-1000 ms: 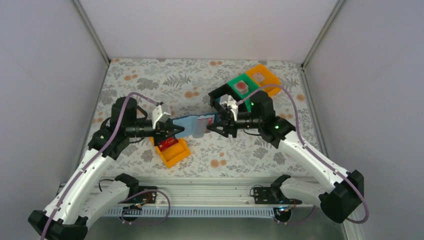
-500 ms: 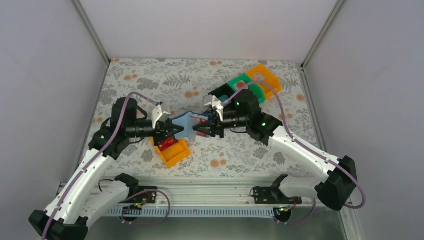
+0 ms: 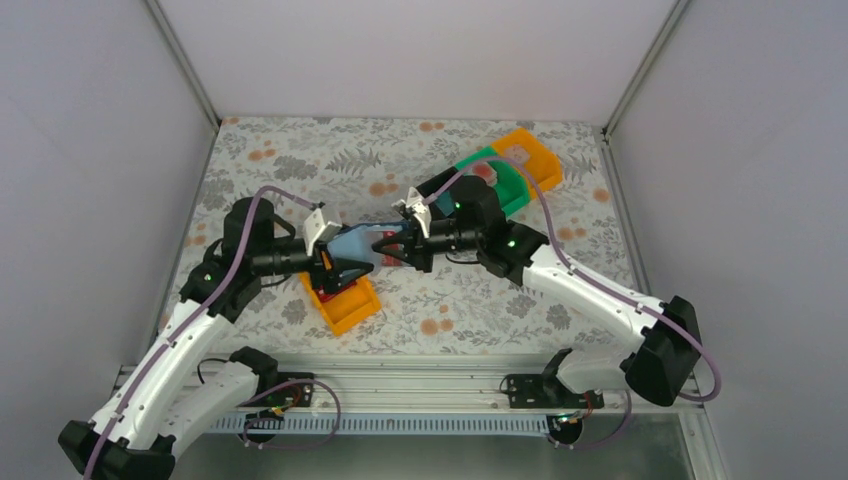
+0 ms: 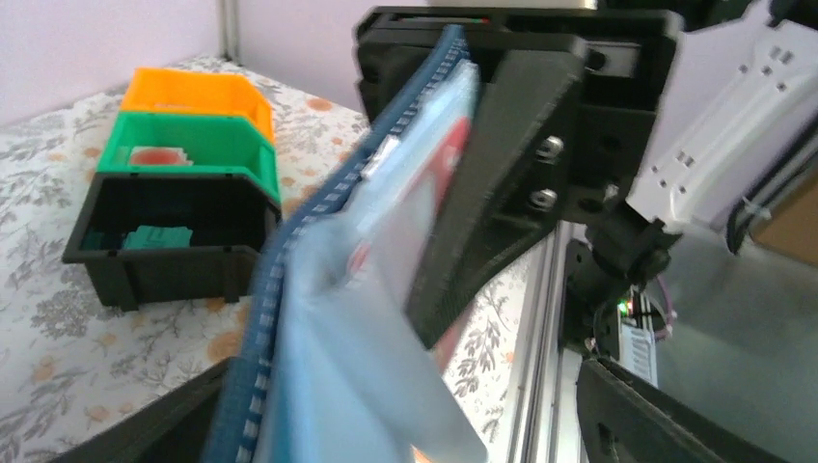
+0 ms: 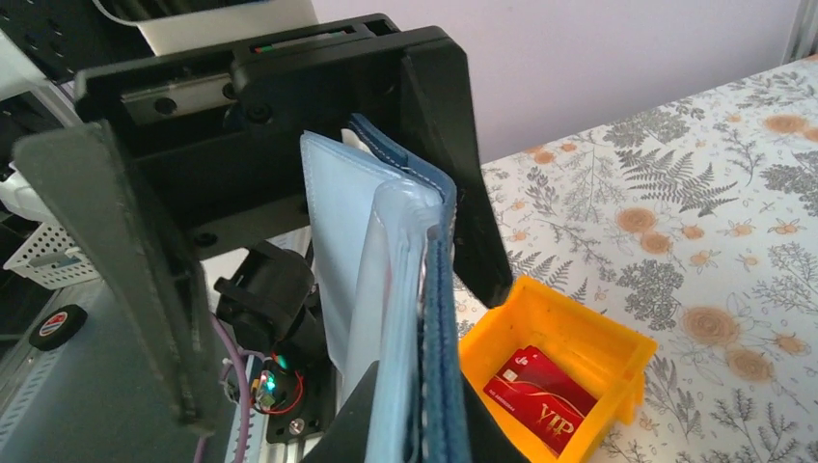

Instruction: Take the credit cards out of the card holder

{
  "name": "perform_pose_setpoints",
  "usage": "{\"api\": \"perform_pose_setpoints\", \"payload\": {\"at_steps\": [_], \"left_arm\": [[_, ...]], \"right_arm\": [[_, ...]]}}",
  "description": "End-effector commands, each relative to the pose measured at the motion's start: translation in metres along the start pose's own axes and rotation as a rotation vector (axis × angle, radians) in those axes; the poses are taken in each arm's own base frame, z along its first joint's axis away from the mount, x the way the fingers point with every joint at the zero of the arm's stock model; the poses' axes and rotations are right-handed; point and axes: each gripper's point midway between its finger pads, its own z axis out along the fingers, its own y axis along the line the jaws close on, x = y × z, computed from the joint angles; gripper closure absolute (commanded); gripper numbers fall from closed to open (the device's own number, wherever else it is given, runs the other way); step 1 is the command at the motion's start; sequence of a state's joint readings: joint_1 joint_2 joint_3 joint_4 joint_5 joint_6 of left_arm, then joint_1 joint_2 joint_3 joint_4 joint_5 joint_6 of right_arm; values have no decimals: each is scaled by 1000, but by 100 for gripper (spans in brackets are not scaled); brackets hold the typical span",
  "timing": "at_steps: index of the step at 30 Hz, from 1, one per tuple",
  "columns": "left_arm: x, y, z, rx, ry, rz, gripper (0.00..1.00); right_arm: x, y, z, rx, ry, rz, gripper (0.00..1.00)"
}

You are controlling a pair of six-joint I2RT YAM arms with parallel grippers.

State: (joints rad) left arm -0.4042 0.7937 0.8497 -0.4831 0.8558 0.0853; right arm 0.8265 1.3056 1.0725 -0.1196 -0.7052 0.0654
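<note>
The card holder [image 3: 350, 239], dark navy with pale blue clear sleeves, hangs in the air at mid-table between both grippers. My right gripper [image 3: 386, 247] is shut on its right end; in the right wrist view the jaws [image 5: 429, 424] pinch the navy edge [image 5: 442, 318]. My left gripper [image 3: 350, 260] stands open around the holder's other end, and its fingers [image 4: 656, 415] are spread wide on either side of the sleeves [image 4: 347, 367]. Something red and white [image 4: 455, 159] shows through a sleeve. A red card [image 5: 538, 394] lies in the orange bin [image 5: 617, 352] below the holder.
At the back right stand an orange bin [image 4: 198, 92], a green bin [image 4: 188, 145] holding a pinkish card, and a black bin [image 4: 164, 217] holding a teal card. The near orange bin [image 3: 347, 306] sits just below the left gripper. Grey walls enclose the table.
The left gripper has opened and let go of the card holder. The right arm has moved left, and its gripper has shut on the holder's right end.
</note>
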Motion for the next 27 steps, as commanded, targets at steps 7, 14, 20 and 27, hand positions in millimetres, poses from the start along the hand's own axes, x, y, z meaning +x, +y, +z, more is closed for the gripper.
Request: {"api": "perform_pose_setpoints", "payload": {"at_steps": [7,14,20,27], "left_arm": [[8,21,1,-115,-18,27,66],[7,14,0,-86,-28,45,97],[3,0,-4,-35,-51,85,98],[3,-5,-5,-12,-60,98,98]], "right_arm": [[-43,29,-6,-45,-95,-64,96],[-42,38,-13,-60,-89,-110,91],[-16,29,-30,16,-27,-145,54],[5,4,-34,111,22,-72,53]]}}
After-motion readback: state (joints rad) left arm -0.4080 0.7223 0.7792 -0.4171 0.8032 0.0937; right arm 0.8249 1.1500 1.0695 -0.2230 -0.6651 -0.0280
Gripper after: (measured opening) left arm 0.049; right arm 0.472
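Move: The open card holder hangs between the hands, its near end already between the left hand's wide-open fingers. Its middle is about 4 cm to the left hand's right and 1 cm ahead of it, and some 3 cm to the left of the right hand, level fore and aft, which grips the other end. From the left hand, the orange bin lies about 4 cm ahead, 5 cm left and 26 cm below; the black bin is about 23 cm ahead, 20 cm right and equally low. The left hand eases about 1.5 cm forward and 1 cm down while its wide-open fingers close and pinch the near end of the card holder, then drifts back by as much as it had gone forward, keeping its grip. The right hand holds the other end almost still until that grip is made, then opens its fingers about halfway and draws off up and to its right, about 3 cm each way and a little back, its fingertips staying around the holder's free edge. ##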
